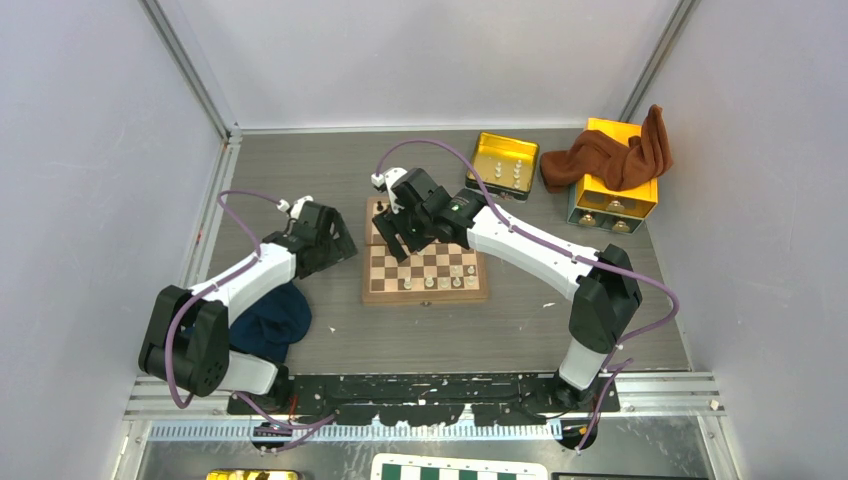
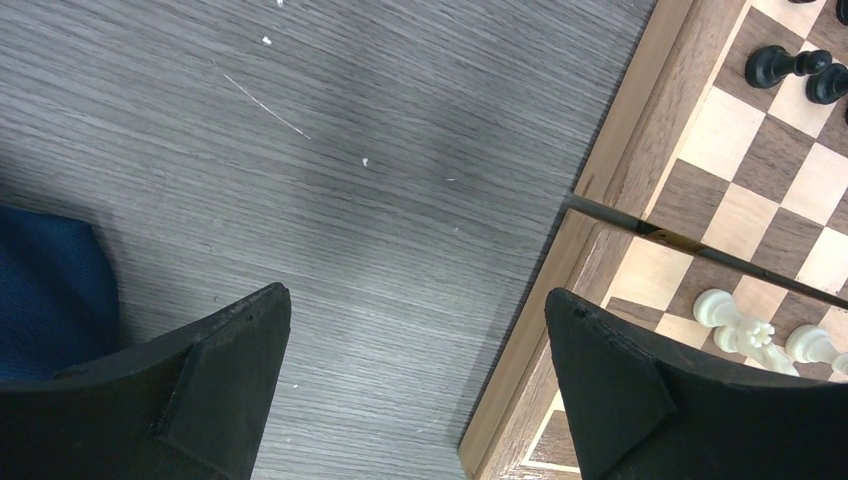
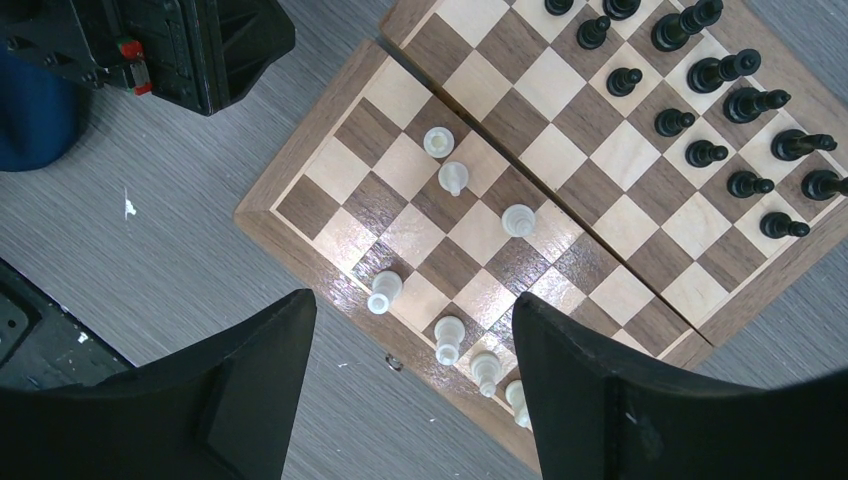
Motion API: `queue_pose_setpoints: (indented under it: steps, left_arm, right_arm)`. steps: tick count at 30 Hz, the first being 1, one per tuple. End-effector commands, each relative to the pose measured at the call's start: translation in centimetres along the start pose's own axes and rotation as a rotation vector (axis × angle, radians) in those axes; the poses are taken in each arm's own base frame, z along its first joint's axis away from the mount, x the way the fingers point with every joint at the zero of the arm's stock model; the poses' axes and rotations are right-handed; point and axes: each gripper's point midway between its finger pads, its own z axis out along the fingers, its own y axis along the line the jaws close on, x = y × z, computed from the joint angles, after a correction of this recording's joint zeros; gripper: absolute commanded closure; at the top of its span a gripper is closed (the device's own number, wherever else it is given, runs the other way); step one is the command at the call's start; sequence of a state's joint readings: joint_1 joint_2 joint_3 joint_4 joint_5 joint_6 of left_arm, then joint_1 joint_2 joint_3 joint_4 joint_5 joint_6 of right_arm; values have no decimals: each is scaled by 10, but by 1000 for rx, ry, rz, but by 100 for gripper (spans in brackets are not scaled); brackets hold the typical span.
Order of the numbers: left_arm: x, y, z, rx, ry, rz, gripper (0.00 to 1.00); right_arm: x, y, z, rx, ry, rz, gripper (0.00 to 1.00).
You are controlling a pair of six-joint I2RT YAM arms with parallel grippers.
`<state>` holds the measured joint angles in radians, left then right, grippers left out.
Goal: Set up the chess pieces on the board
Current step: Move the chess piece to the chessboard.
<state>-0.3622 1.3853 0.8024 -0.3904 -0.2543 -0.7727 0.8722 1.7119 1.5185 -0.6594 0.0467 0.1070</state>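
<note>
The wooden board lies mid-table, unfolded. Several black chess pieces stand in two rows along its far side. Several white pieces are scattered over its near half, some along the edge row. My right gripper hovers open above the board's near edge, with nothing between its fingers; from above it hangs over the board's far left. My left gripper is open and empty over bare table just left of the board's border, with white pieces by its right finger.
A gold tin holding a few white pieces sits at the back. To its right is a yellow box draped with a brown cloth. A dark blue cloth lies under the left arm. A green-and-white board is below the bases.
</note>
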Motion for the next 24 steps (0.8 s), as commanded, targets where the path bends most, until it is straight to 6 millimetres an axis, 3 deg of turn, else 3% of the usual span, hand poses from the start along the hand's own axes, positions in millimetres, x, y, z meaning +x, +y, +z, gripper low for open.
queue_pose_setpoints:
  steps: [1, 12, 19, 22, 24]
  left_arm:
    - [-28, -10, -11, 33, -81, -11, 1]
    - [-31, -4, -15, 27, -92, -17, 0]
    - [-33, -1, -18, 26, -98, -23, 0]
    - [-32, 0, -18, 25, -97, -24, 0]
    - [-32, 1, -18, 28, -99, -27, 0]
  right_arm:
    - [-39, 2, -29, -25, -137, 0, 22]
    - [-25, 1, -19, -28, -109, 8, 21]
    - [-6, 2, -4, -33, -48, 11, 20]
    - [7, 10, 4, -76, -9, 15, 1]
    - [14, 11, 8, -83, 10, 22, 0]
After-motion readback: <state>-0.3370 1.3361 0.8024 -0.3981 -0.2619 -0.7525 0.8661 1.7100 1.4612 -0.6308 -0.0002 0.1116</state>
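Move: Below the empty right hand stands the trio of loose white pieces on the near half of the chessboard. The middle piece is about 4 cm ahead, 1 cm left and 13 cm down. The left piece lies 5 cm ahead and 3 cm left, the right piece 4 cm ahead and 3 cm right, and the nearest first-row piece 3 cm back, dead in line sideways. From the left hand, the middle piece is roughly 13 cm right, 1 cm ahead and 2 cm down. Hovering over the near half of the board at first, the right hand then sinks about 1.5 cm towards the white pieces while easing back by nearly 1 cm. Late on the way down its already parted fingers spread fully, still touching nothing. The open left hand lifts about 1.5 cm and drifts some 1 cm left, away from the board's edge. ##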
